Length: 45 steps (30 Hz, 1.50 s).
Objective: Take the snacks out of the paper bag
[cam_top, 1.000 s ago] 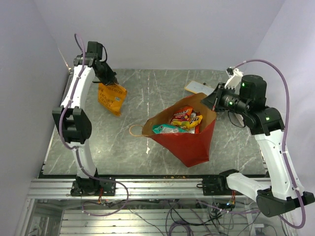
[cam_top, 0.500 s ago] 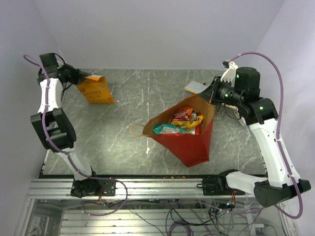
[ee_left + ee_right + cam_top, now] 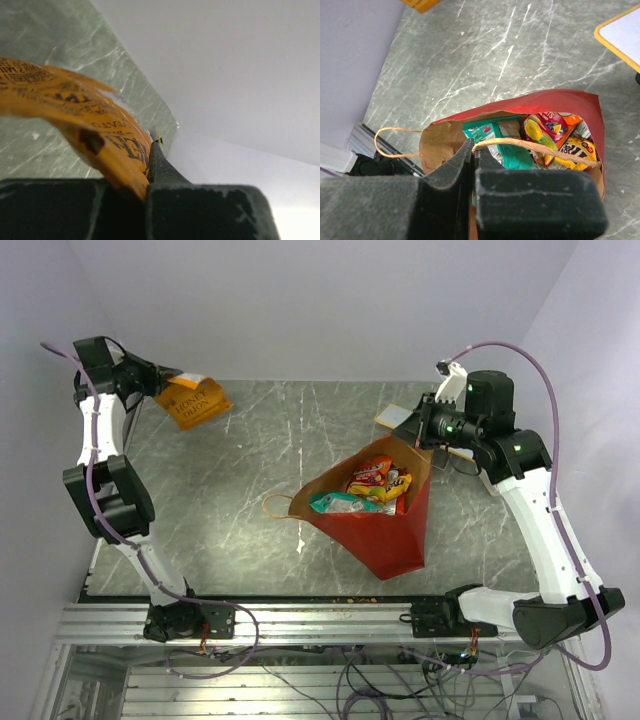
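Note:
The paper bag (image 3: 388, 535), red outside and brown inside, lies on the table with its mouth facing up and left. Several snacks (image 3: 372, 483) fill the mouth: a teal packet (image 3: 487, 131), a colourful candy bag (image 3: 547, 126) and a yellow one (image 3: 579, 150). My right gripper (image 3: 422, 430) sits at the bag's far rim, shut on a tan loop handle (image 3: 535, 146). The other handle (image 3: 275, 504) sticks out from the bag's left rim, above the table. At the far left corner, my left gripper (image 3: 160, 380) is shut on an orange chip packet (image 3: 193, 402), held above the table; it also shows as orange chip packet (image 3: 75, 110).
A flat white card with a yellow edge (image 3: 397, 417) lies on the table behind the bag, beside my right gripper. The grey marble tabletop (image 3: 250, 460) ends at walls on the left and far sides. The metal frame (image 3: 300, 618) runs along the near edge.
My left arm has swung out to the far left corner, carrying the orange packet up and away from the table. My right gripper has shifted slightly back and left, still on the handle.

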{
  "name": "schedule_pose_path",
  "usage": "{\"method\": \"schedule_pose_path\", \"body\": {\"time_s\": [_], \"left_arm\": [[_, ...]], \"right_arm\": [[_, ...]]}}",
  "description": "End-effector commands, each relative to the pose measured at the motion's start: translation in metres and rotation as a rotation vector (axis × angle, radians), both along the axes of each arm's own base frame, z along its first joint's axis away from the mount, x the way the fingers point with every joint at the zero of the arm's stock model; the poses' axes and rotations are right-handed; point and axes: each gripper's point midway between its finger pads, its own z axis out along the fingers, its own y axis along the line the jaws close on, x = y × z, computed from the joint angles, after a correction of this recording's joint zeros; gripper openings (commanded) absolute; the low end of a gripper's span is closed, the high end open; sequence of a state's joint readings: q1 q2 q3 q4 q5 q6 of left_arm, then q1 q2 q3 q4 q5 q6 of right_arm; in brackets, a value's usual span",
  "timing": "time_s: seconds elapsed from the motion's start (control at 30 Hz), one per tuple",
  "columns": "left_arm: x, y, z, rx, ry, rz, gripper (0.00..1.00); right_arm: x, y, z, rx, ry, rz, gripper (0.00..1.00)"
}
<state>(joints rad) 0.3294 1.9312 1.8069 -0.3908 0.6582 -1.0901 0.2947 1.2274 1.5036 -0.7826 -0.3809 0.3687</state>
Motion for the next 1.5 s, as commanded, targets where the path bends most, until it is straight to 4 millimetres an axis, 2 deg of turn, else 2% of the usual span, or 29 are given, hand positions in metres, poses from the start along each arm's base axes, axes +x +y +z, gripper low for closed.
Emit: {"method": "schedule_pose_path", "body": {"time_s": [0.0, 0.07, 0.2, 0.4, 0.5, 0.6, 0.73, 0.87, 0.93, 1.03, 1.13, 1.2, 1.23, 1.37, 1.47], "left_arm": [[-0.022, 0.014, -0.029, 0.048, 0.032, 0.018, 0.07], [-0.039, 0.018, -0.054, 0.061, 0.094, 0.012, 0.07], [-0.096, 0.011, -0.102, 0.127, 0.262, -0.013, 0.08], [-0.184, -0.011, -0.148, 0.109, 0.357, 0.009, 0.3], [-0.216, -0.018, -0.159, 0.138, 0.404, 0.013, 0.39], [-0.24, -0.024, -0.161, 0.165, 0.443, 0.0, 0.43], [-0.274, -0.036, -0.168, 0.172, 0.515, -0.002, 0.62], [-0.283, -0.057, -0.162, 0.136, 0.505, -0.038, 0.77], [-0.279, -0.066, -0.146, 0.129, 0.462, -0.052, 0.8], [-0.268, -0.077, -0.111, 0.124, 0.355, -0.052, 0.86], [-0.257, -0.097, -0.076, 0.124, 0.25, -0.098, 0.9], [-0.252, -0.119, -0.058, 0.151, 0.2, -0.164, 0.92], [-0.254, -0.136, -0.053, 0.176, 0.183, -0.221, 0.93], [-0.268, -0.184, -0.057, 0.326, 0.199, -0.372, 0.93], [-0.286, -0.195, -0.073, 0.472, 0.237, -0.438, 0.93]], "right_arm": [[-0.002, 0.012, 0.019, 0.006, -0.071, 0.049, 0.0], [-0.003, 0.016, 0.019, -0.009, -0.077, 0.062, 0.0], [-0.004, 0.022, 0.019, -0.002, -0.075, 0.081, 0.0], [-0.009, 0.029, 0.014, -0.009, -0.07, 0.119, 0.0], [-0.018, 0.035, 0.014, 0.003, -0.069, 0.168, 0.0], [-0.034, 0.048, 0.02, 0.021, -0.11, 0.283, 0.0], [-0.061, 0.072, 0.016, 0.075, -0.098, 0.453, 0.0], [-0.097, 0.106, 0.007, 0.16, -0.049, 0.639, 0.0], [-0.114, 0.123, 0.004, 0.174, -0.031, 0.726, 0.0], [-0.129, 0.14, 0.001, 0.154, -0.01, 0.807, 0.0], [-0.109, 0.137, 0.007, 0.1, -0.031, 0.69, 0.0], [-0.089, 0.126, 0.013, 0.049, -0.073, 0.544, 0.0], [-0.081, 0.119, 0.015, 0.026, -0.091, 0.472, 0.0], [-0.06, 0.095, 0.008, -0.077, -0.099, 0.305, 0.0], [-0.056, 0.086, 0.0, -0.132, -0.082, 0.268, 0.0]]}}
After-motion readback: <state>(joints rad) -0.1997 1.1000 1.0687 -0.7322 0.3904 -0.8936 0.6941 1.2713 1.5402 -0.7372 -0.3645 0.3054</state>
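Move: The orange snack bag is already pinched in my left hand; the open tabletop where it will lie is about 19 cm back, 5 cm right and 26 cm below that hand. The paper bag stands some 34 cm back and 38 cm right of that hand, the teal snack inside it. My right hand still grips its rope handle, with the bag's middle about 10 cm back, 6 cm left and 22 cm below. I swing my left hand back some 27 cm and down about 16, tipping the fingers downward and opening them on the way to let go of the orange snack bag. Then I carry it, open, right and up towards the paper bag's mouth, turning clockwise. My right hand keeps the handle pinched, drawing it left and back while turning counter-clockwise, then easing partly forward again. ##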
